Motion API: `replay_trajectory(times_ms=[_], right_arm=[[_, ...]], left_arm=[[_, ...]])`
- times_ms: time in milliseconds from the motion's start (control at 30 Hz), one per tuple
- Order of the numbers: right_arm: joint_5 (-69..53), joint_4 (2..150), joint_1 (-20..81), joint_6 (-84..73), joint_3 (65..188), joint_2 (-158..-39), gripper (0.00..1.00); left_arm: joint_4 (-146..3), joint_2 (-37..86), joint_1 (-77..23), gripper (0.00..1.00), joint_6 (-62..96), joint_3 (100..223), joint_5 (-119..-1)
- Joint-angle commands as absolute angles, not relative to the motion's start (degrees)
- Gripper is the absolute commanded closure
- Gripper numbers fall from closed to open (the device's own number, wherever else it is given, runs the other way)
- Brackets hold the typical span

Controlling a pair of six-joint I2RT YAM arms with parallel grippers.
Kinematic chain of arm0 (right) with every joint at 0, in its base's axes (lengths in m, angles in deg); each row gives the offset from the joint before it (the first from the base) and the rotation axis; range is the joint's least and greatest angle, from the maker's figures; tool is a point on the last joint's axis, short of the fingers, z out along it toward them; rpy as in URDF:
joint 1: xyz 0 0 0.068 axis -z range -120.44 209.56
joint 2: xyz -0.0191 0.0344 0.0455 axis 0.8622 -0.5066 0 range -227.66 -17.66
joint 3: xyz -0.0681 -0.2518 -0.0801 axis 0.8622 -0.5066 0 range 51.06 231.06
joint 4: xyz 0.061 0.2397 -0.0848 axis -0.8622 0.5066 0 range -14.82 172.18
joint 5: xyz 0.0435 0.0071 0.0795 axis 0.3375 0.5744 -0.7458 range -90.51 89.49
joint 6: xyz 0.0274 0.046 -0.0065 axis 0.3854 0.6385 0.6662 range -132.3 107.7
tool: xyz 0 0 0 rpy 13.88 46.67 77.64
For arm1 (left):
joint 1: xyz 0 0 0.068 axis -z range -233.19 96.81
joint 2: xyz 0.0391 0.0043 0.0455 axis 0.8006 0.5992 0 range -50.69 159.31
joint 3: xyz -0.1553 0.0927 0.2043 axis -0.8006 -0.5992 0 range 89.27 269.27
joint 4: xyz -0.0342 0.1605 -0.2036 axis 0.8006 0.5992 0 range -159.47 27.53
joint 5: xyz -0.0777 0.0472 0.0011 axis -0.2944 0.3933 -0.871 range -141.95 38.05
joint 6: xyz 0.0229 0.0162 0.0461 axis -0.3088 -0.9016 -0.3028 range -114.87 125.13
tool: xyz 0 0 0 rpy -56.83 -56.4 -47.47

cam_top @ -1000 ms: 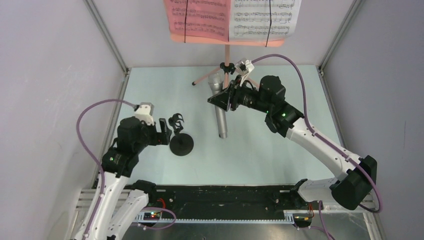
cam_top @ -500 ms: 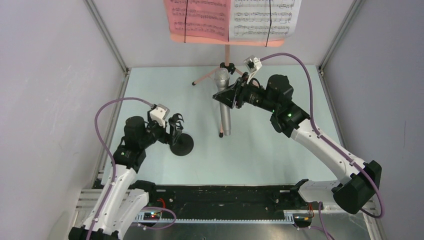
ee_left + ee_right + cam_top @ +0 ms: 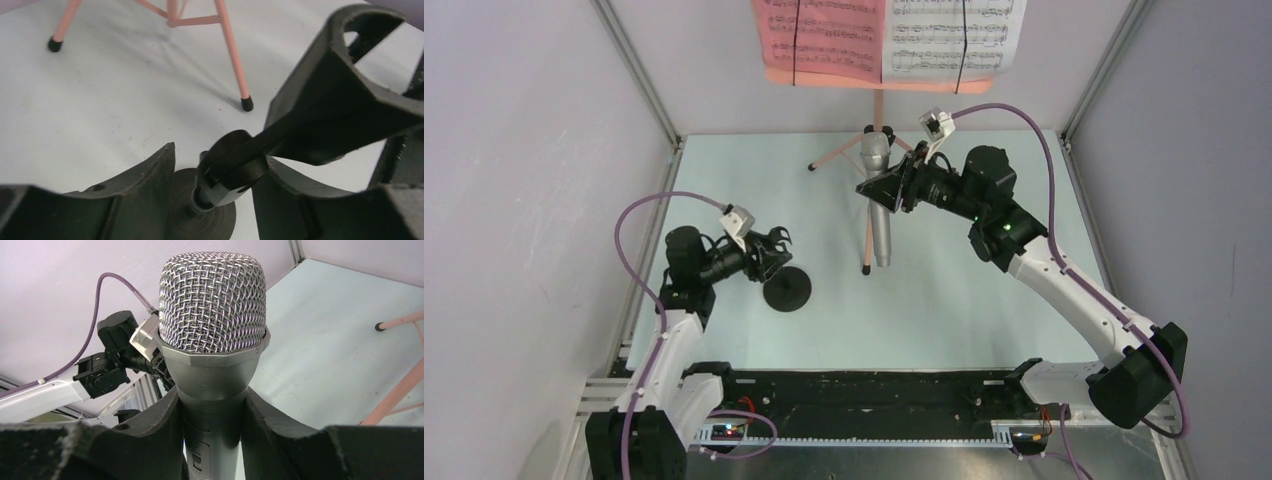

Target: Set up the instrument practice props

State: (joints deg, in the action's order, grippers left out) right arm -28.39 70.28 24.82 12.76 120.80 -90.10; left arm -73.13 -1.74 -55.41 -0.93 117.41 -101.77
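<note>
The small black mic stand (image 3: 786, 288) sits on its round base at the left, its clip (image 3: 776, 240) tilted up. My left gripper (image 3: 767, 262) straddles the stand's upper joint (image 3: 232, 167). It is open: the right finger touches the joint and the left finger (image 3: 150, 175) stands apart from it. My right gripper (image 3: 888, 190) is shut on the grey microphone (image 3: 880, 225) just below its mesh head (image 3: 212, 305), and the tail hangs down toward the table. The salmon-pink music stand (image 3: 877, 110) stands at the back, carrying a pink page (image 3: 824, 30) and a white page (image 3: 954, 30).
The music stand's tripod legs (image 3: 232, 55) spread over the back of the table, close behind the microphone and to the right in the right wrist view (image 3: 400, 385). Grey walls and metal frame posts (image 3: 639, 75) enclose the table. Purple cables loop above both wrists.
My left gripper has reached forward around the mic stand's stem and its jaws have narrowed. My right arm has moved the microphone, still hanging nearly upright, a little farther back.
</note>
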Motion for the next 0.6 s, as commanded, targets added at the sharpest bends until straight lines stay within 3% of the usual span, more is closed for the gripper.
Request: replay_trajectory(times_ms=[0, 400, 567], right_arm=[[-29.49, 67.32, 25.33, 13.60, 121.04, -88.64, 1.00], [-30.66, 64.79, 26.14, 14.91, 121.04, -89.81, 1.00], [-30.68, 63.29, 26.08, 15.93, 121.03, -89.55, 1.00]], left_arm=[[-76.58, 0.40, -56.01, 0.45, -1.79, 118.65, -112.50], [-76.58, -0.31, -55.91, 0.97, -2.73, 118.95, -110.35], [-76.47, -2.74, -52.92, 1.00, -1.42, 120.80, -104.01]])
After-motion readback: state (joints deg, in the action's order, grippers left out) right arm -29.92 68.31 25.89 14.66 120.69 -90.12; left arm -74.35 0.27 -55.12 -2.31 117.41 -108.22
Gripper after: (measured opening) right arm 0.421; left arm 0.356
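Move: The microphone stand's neck, just below its clip, is already between the left hand's open fingers, about 1 cm back and 1 cm to the right of the hand point, at its height. The clip sits some 5 cm above the hand, 1 cm back and 1 cm right; the round base lies about 13 cm below, likewise 1 cm back and 1 cm right. The music stand's near foot is 4 cm ahead, 21 cm right and 14 cm below. From the right hand, the neck lies some 22 cm left, 2 cm back and 19 cm lower. Ease the left gripper about 1.5 cm to the right and back so that it centres on the microphone stand's neck, turning it some 5 to 10 degrees clockwise as you close the fingers to roughly half their starting gap. Pinch the neck from both sides just under the clip, then stay there and keep the grip. ##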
